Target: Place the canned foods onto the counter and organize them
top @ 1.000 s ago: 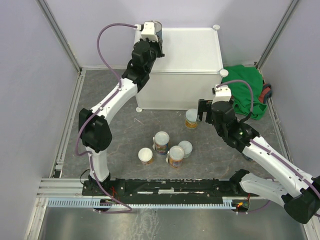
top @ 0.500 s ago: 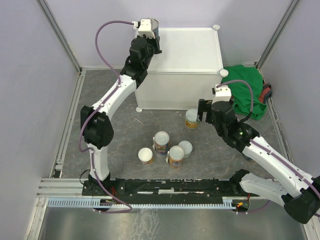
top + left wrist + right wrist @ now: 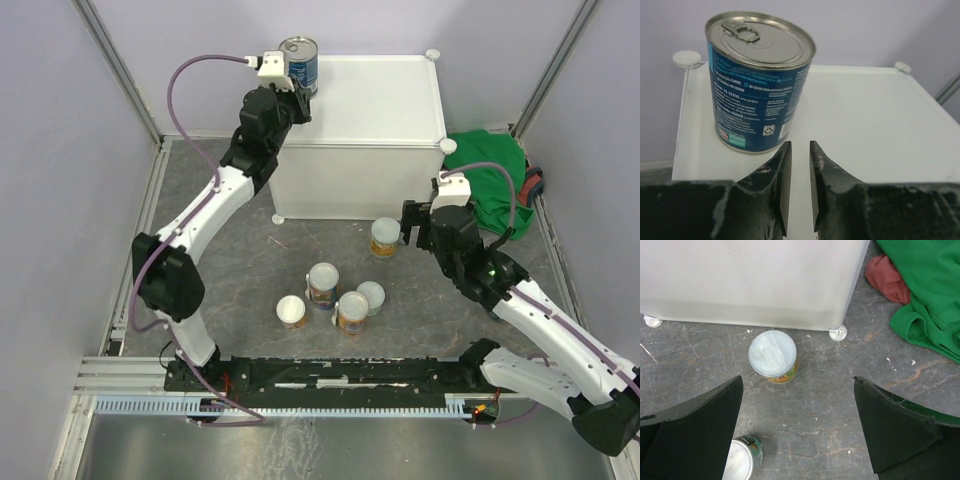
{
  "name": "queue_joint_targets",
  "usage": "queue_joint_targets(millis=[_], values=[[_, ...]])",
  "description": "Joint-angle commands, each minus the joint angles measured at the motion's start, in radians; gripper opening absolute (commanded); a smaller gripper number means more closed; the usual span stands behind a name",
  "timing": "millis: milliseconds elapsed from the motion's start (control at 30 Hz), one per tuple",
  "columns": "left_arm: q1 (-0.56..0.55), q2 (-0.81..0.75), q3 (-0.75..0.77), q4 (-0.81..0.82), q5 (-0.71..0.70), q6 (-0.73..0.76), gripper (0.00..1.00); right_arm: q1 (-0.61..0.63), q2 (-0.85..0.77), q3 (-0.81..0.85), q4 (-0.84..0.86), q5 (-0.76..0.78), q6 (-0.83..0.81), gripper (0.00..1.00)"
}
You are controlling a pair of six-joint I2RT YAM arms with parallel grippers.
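A dark blue can [image 3: 299, 60] [image 3: 759, 82] with a silver pull-tab top stands upright at the back left corner of the white counter [image 3: 385, 105] [image 3: 870, 115]. My left gripper [image 3: 291, 84] [image 3: 799, 145] sits just in front of it, jaws parted by a narrow gap with nothing between them. My right gripper [image 3: 414, 224] [image 3: 798, 382] hangs wide open over the floor. Ahead of it, beside the counter's [image 3: 750, 285] foot, is a yellow-labelled can [image 3: 384, 237] [image 3: 773, 356] with a pale lid. Several more cans [image 3: 323, 284] cluster on the floor.
A green cloth [image 3: 494, 186] [image 3: 932, 295] with a red piece [image 3: 886, 276] lies right of the counter. A green-labelled can [image 3: 742, 461] stands by my right gripper's left finger. Purple walls and metal rails enclose the floor.
My left arm has drawn back to the left off the blue can, which now shows whole on the counter corner. Its jaws have parted a little. The right arm shifted slightly right.
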Motion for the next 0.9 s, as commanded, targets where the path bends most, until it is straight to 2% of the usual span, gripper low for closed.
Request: queue_joint_targets(millis=[0,167,267,400,567,700,867], values=[[-0.051,-0.175,-0.061,0.038,0.003,-0.023,0.31,0.002,-0.052,0.050,-0.053,0.015,0.017,1.00],[-0.119,-0.258,-0.138,0.006,-0.042,-0.003,0.39,0.003,-0.069,0.052,-0.136,0.076,0.059,1.00],[-0.166,-0.298,-0.183,-0.005,-0.057,0.004,0.43,0.002,-0.050,0.067,-0.221,0.175,0.135,0.99],[-0.234,-0.341,-0.252,-0.010,-0.059,0.002,0.47,0.001,0.014,0.110,-0.399,0.405,0.338,0.99],[-0.295,-0.380,-0.352,-0.010,0.000,-0.035,0.51,-0.001,0.061,0.139,-0.617,0.560,0.668,0.99],[-0.331,-0.417,-0.422,-0.010,0.023,-0.069,0.53,-0.038,0.083,0.155,-0.772,0.600,0.873,0.99],[-0.379,-0.462,-0.482,-0.008,0.034,-0.096,0.55,-0.171,0.124,0.166,-0.874,0.543,0.980,0.99]])
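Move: The orange-labelled can by the white box is about 13 cm back, 16 cm right and 30 cm below my left hand; the tall blue can stands about 8 cm straight ahead, level with it, and the green can is some 11 cm back and 3 cm left of the orange-labelled one. From my right hand, the low blue can is about 5 cm back, 16 cm right and 14 cm down; the orange-labelled can is 9 cm ahead, 6 cm left. I draw my left hand back off the box, away from the tall blue can, about 19 cm in all, rising 6 cm first, then swinging right and sinking in front of the box towards the orange-labelled can while its fingers open to about half. My right hand, wide open, swings some 13 cm right and a little back, turning nearly 50 degrees clockwise towards the low blue can. ##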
